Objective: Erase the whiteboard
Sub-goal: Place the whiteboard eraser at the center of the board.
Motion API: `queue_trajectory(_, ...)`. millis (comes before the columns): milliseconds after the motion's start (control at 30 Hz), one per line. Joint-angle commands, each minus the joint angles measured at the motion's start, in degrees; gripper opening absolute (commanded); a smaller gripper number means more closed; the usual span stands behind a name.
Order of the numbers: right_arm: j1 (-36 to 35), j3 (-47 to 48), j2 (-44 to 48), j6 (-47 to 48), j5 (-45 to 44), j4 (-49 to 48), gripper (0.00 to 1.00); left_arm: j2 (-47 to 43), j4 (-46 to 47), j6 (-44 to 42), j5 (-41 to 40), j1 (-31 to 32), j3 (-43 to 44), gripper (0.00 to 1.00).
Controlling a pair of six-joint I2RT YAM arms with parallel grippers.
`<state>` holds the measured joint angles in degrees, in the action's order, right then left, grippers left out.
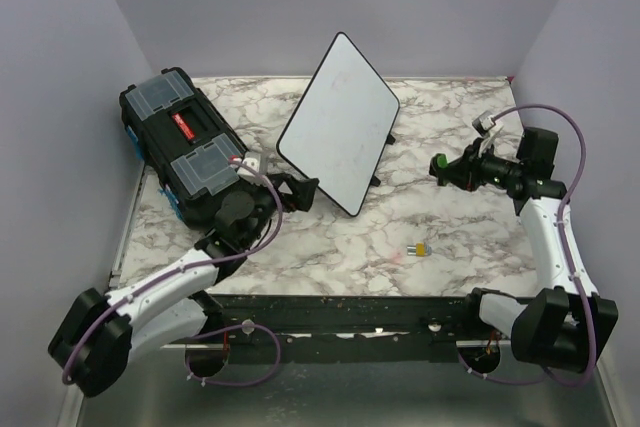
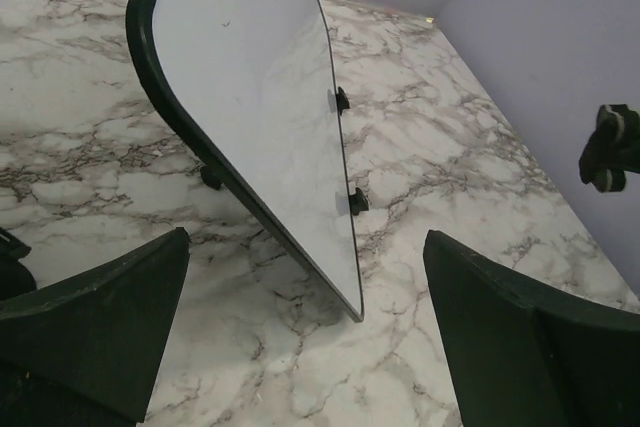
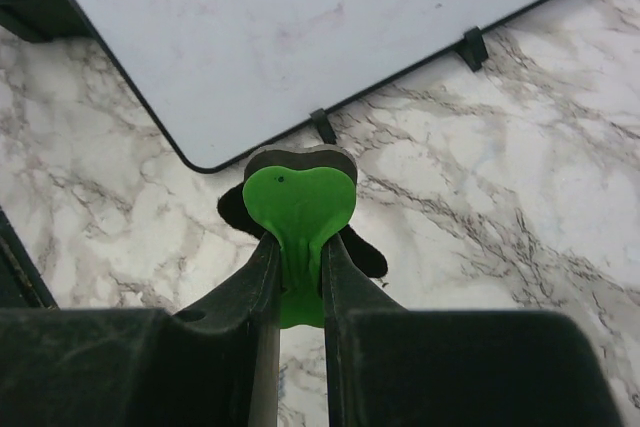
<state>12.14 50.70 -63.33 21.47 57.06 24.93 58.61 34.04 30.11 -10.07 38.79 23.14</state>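
The whiteboard [image 1: 338,122] stands tilted on the marble table, its near corner down and its small black feet [image 2: 357,201] showing on the right edge. Its white face [image 3: 300,37] carries only faint smudges. My left gripper [image 1: 300,192] is open just in front of that lower corner, and its fingers [image 2: 100,337] stand wide on either side of the corner without touching it. My right gripper [image 3: 298,252] is shut on a green eraser with a black felt pad [image 3: 300,202]. The eraser [image 1: 438,164] hovers to the right of the board, apart from it.
A black toolbox [image 1: 185,147] lies at the back left, close behind my left arm. A small yellow object [image 1: 420,248] rests on the table near the front. Lilac walls close the table in on three sides.
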Motion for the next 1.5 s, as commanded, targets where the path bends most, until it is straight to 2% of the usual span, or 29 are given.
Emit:
queue_trajectory(0, 0.47, -0.31, -4.35, 0.64, -12.38, -0.81, 0.01, -10.77, -10.15, 0.01, -0.44, 1.09, -2.52, 0.99)
queue_trajectory(233, 0.53, -0.03, -18.10, 5.58, -32.55, -3.17, 0.07, -26.51, -24.65, -1.46, 2.49, 0.14, -3.67, 0.99)
queue_trajectory(400, 0.54, 0.26, -28.31, 6.91, -42.14, -7.99, 0.16, -30.20, -31.10, 0.18, 7.01, -1.67, -1.69, 0.99)
queue_trajectory(433, 0.53, 0.47, -29.41, 6.85, -42.64, -8.40, 0.21, -30.49, -31.87, 0.45, 8.30, -2.46, -0.98, 0.99)
queue_trajectory(500, 0.49, 0.76, -30.26, 6.25, -42.61, -9.08, 0.42, -31.09, -32.63, 1.50, 13.95, -4.71, 0.32, 0.99)
queue_trajectory(567, 0.49, 1.69, -30.40, 5.65, -41.72, -8.34, 0.57, -31.41, -33.06, 1.50, 19.37, -7.23, 2.31, 0.99)
queue_trajectory(633, 0.54, 2.83, -29.63, 4.97, -41.03, -7.05, 0.69, -30.90, -35.35, 0.27, 22.63, -9.07, 5.61, 0.99)
queue_trajectory(733, 0.49, 4.37, -25.71, 3.39, -40.62, -6.11, 0.76, -29.30, -38.70, -1.97, 25.09, -11.54, 10.55, 0.99)
queue_trajectory(800, 0.53, 5.60, -22.40, 2.39, -40.28, -5.28, 0.84, -28.23, -39.57, -2.63, 26.67, -13.84, 12.64, 0.99)
queue_trajectory(900, 0.52, 8.20, -18.05, 1.21, -38.36, -2.98, 0.89, -26.60, -39.14, -1.77, 31.31, -19.00, 14.99, 0.99)
queue_trajectory(1000, 1.35, 10.81, -13.45, -0.99, -32.78, -1.07, 0.95, -24.99, -37.15, 1.97, 37.84, -25.31, 16.99, 0.99)
queue_trajectory(1067, 3.57, 11.99, -9.80, -6.60, -26.31, -2.84, 0.97, -23.69, -35.20, 4.84, 42.68, -30.20, 18.73, 0.99)
queue_trajectory(1167, 6.68, 14.39, -6.46, -22.77, -24.73, -7.69, 1.00, -19.73, -31.22, 10.69, 50.50, -38.97, 20.29, 0.99)
queue_trajectory(1200, 7.35, 16.29, -6.42, -25.10, -24.08, -7.01, 1.00, -17.93, -31.45, 12.22, 52.39, -42.61, 21.07, 0.99)
queue_trajectory(1300, 7.37, 18.95, -5.00, -27.42, -22.83, -6.01, 1.00, -14.05, -39.79, 9.71, 49.95, -45.13, 26.01, 0.99)
queue_trajectory(1467, 7.37, 18.80, 0.64, -26.30, -21.07, -6.11, 1.00, -16.67, -47.73, 1.50, 39.11, -45.19, 28.38, 0.99)
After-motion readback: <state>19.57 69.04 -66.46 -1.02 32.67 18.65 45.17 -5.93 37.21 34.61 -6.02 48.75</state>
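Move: The right hand, holding the eraser, is bound for a bare patch of table about 4 cm ahead, 11 cm to its right and 20 cm below. The whiteboard's middle stands some 14 cm ahead, 18 cm to its left and 9 cm lower; the small yellow brush lies about 11 cm back, 4 cm left, 21 cm below. From the left hand the patch is roughly 5 cm ahead, 43 cm right, 20 cm below. Down about 19 cm and to its right some 11 cm, the right hand lowers the eraser to the bare table as its fingers tip downward and turn clockwise; it opens wide, lets go and climbs some 30 cm, tipping back up. The empty, still open left hand backs off a little, then rises and swings left about 13 cm over the black case, away from the whiteboard. ##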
